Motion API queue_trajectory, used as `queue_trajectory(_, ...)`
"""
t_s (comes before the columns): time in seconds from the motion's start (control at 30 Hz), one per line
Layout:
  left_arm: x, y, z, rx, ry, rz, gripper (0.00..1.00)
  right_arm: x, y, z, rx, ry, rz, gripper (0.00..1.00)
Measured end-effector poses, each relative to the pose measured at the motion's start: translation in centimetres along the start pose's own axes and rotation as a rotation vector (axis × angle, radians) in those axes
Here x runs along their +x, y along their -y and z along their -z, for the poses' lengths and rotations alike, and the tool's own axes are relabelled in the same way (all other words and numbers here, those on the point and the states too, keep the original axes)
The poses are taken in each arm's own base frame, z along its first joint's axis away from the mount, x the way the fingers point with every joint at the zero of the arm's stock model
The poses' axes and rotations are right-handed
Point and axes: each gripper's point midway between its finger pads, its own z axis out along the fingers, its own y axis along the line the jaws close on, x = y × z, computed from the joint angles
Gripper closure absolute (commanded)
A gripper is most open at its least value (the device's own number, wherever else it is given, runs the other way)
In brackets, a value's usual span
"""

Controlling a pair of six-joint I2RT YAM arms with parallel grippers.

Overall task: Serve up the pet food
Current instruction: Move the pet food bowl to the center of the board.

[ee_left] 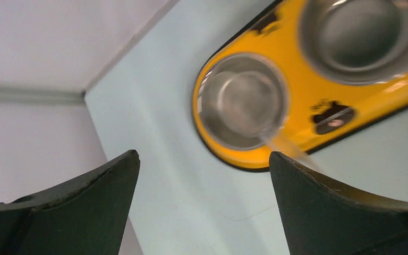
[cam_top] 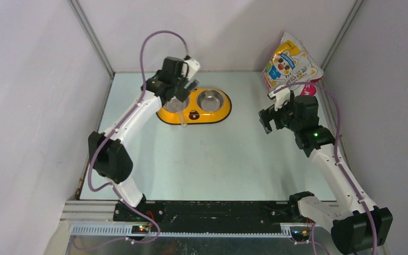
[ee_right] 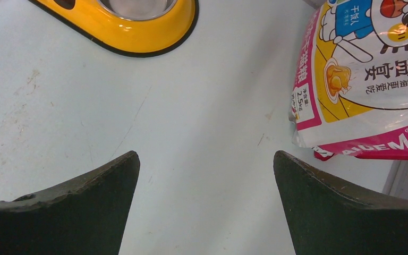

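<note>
No pet food shows in any view. Its glossy yellow, white and pink bag (cam_top: 291, 64) leans in the back right corner, also seen in the right wrist view (ee_right: 372, 79). The yellow double-bowl feeder (cam_top: 191, 116) lies at the back middle. Both steel bowls (ee_left: 361, 37) look bare. A translucent scoop (ee_left: 289, 149) rests in the left bowl (ee_left: 241, 103), its handle over the rim (cam_top: 184, 121). My left gripper (cam_top: 183, 94) (ee_left: 204, 159) hovers open above that bowl, holding nothing. My right gripper (cam_top: 266, 119) (ee_right: 206, 156) hangs open over bare table, left of the bag.
White walls close the table in on the left, back and right. The feeder's right end (ee_right: 149, 32) lies ahead and left of my right gripper. The light grey table top (cam_top: 212, 159) runs from the feeder down to the arm bases.
</note>
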Motion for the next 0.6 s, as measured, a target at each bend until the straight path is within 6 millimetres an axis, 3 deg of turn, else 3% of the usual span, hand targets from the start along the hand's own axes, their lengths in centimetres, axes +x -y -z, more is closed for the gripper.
queue_trajectory(0.07,-1.8,2.5,1.5,0.05,0.068,-0.063,0.0,0.0,0.0,0.0,0.0,0.0,0.002,0.0)
queue_trajectory(0.13,-2.2,5.9,1.6,0.103,0.094,-0.15,0.0,0.0,0.0,0.0,0.0,-0.001,0.005,0.0)
queue_trajectory(0.2,-1.2,9.1,0.7,0.148,0.067,-0.231,0.0,0.1,0.1,0.0,0.001,-0.002,0.005,0.0)
queue_trajectory(0.3,1.3,12.9,-2.3,0.183,-0.028,-0.344,0.0,0.2,0.2,0.0,0.005,-0.005,0.002,0.0)
queue_trajectory(0.47,6.0,15.0,-6.8,0.162,-0.191,-0.45,0.0,0.2,0.2,-0.1,0.002,-0.005,0.0,0.0)
queue_trajectory(0.6,6.9,14.6,-8.1,0.115,-0.238,-0.484,0.0,0.2,0.1,-0.1,-0.006,-0.003,0.0,0.0)
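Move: The pet food bowl's middle lies some 18 cm below the left hand, about 4 cm ahead and 1 cm right. Its right steel cup is roughly 7 cm ahead and 10 cm right of the hand, its left cup some 5 cm ahead and 8 cm left. The clear scoop lying across the left cup is about 1 cm ahead and 6 cm left. From the right hand, the pet food bowl is about 18 cm ahead, 32 cm left and 18 cm below. To the pet food bowl's near edge, beside the bear face, comes the left hand: it swings right and a little back, then drops, about 16 cm down in all and 7 cm right, easing slightly left again as it settles. The wrist rolls its left side up some 25 degrees, tips farther down and turns clockwise; the fingers stay wide open, with contact not to be made out. ##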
